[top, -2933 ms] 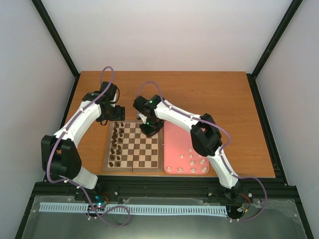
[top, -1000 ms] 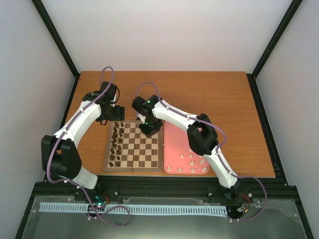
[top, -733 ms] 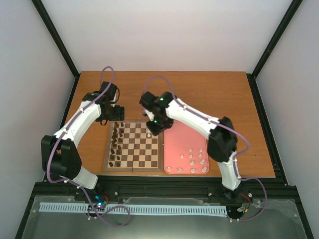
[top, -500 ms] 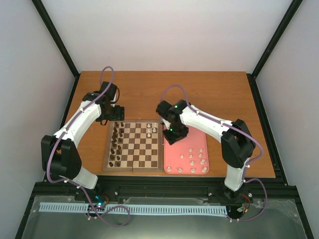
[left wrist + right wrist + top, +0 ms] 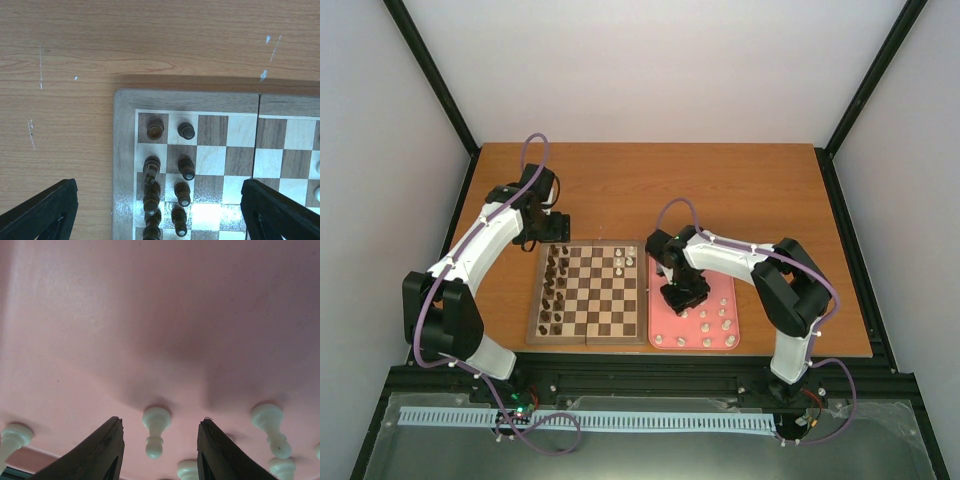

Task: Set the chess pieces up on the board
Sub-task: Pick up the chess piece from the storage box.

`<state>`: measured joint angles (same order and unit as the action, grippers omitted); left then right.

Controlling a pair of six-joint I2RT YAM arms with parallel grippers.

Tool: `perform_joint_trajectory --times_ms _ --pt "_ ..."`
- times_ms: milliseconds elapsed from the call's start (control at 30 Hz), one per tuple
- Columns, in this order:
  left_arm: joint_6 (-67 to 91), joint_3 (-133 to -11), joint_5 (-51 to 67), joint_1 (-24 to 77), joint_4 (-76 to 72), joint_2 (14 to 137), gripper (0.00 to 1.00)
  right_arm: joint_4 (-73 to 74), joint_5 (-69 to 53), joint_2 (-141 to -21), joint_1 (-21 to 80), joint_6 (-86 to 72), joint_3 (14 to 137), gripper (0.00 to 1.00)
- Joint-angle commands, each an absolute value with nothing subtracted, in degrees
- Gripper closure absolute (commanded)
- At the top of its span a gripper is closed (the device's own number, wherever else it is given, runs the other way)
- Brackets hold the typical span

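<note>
The board (image 5: pixel 595 310) lies left of centre, with dark brown pieces (image 5: pixel 554 290) in its two left columns. Several cream chess pieces (image 5: pixel 625 263) stand near its far right edge. Several more cream pieces (image 5: pixel 712 318) stand in the near part of the pink tray (image 5: pixel 705 275). My right gripper (image 5: pixel 682 300) hangs low over the tray, open, and in the right wrist view a cream pawn (image 5: pixel 156 432) stands between its fingers (image 5: pixel 102 450), untouched. My left gripper (image 5: pixel 556 229) is open over the board's far left corner (image 5: pixel 125 100), above the dark pieces (image 5: pixel 185 167).
The orange-brown table (image 5: pixel 740 190) stretches behind the board and tray. Black frame posts (image 5: pixel 845 215) run along its sides. The right arm's elbow (image 5: pixel 800 290) rises to the right of the tray. Another cream piece (image 5: pixel 270 422) stands right of the right gripper.
My right gripper left a cream piece on the board's far right squares, opened, and swung right and nearer to hover low over the pink tray. The left arm has not moved.
</note>
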<state>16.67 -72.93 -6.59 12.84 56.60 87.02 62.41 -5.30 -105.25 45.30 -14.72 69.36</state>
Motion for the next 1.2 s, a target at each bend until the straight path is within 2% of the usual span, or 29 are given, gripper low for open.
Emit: perform_joint_trajectory --times_ms 0,433,533,833,1167 --pt "16.10 -74.60 -5.73 12.48 56.04 86.60 0.00 60.37 -5.90 -103.47 45.27 -15.62 67.83 0.62" --pt "16.17 -74.49 -5.19 12.43 55.99 87.07 0.00 61.50 -5.73 -103.13 45.26 -16.17 67.65 0.92" --pt "16.12 -74.54 -5.16 12.39 56.03 87.00 0.00 62.52 -5.03 -102.89 45.26 -16.11 68.68 0.97" --pt "16.26 -74.46 -5.10 12.41 55.98 86.52 0.00 68.46 -3.94 -103.13 46.26 -15.27 79.42 0.97" --pt "16.35 -74.35 -4.57 12.43 55.74 86.56 0.00 69.90 -5.50 -115.28 51.60 -12.73 97.69 0.97"
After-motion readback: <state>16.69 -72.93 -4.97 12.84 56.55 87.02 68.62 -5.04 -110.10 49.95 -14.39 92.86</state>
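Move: Just under the half-open right fingers, about 1 cm back and 1 cm down, stands the white chess piece in the storage box. From the right hand, one more white piece stands roughly 5 cm right and 2 cm ahead, another 5 cm right and 1 cm back, a third 8 cm back; the board's middle is some 23 cm left and 5 cm ahead. From the left hand the piece lies about 30 cm right, 15 cm back, 12 cm down. Settling less than 1 cm down and back around the white chess piece, the right fingers close and pinch it. The right hand then lifts it some 8 cm and, gaining speed, carries it about 9 cm left and 5 cm forward towards the board, fingers tilting roughly 10 degrees forward and the grip kept. ##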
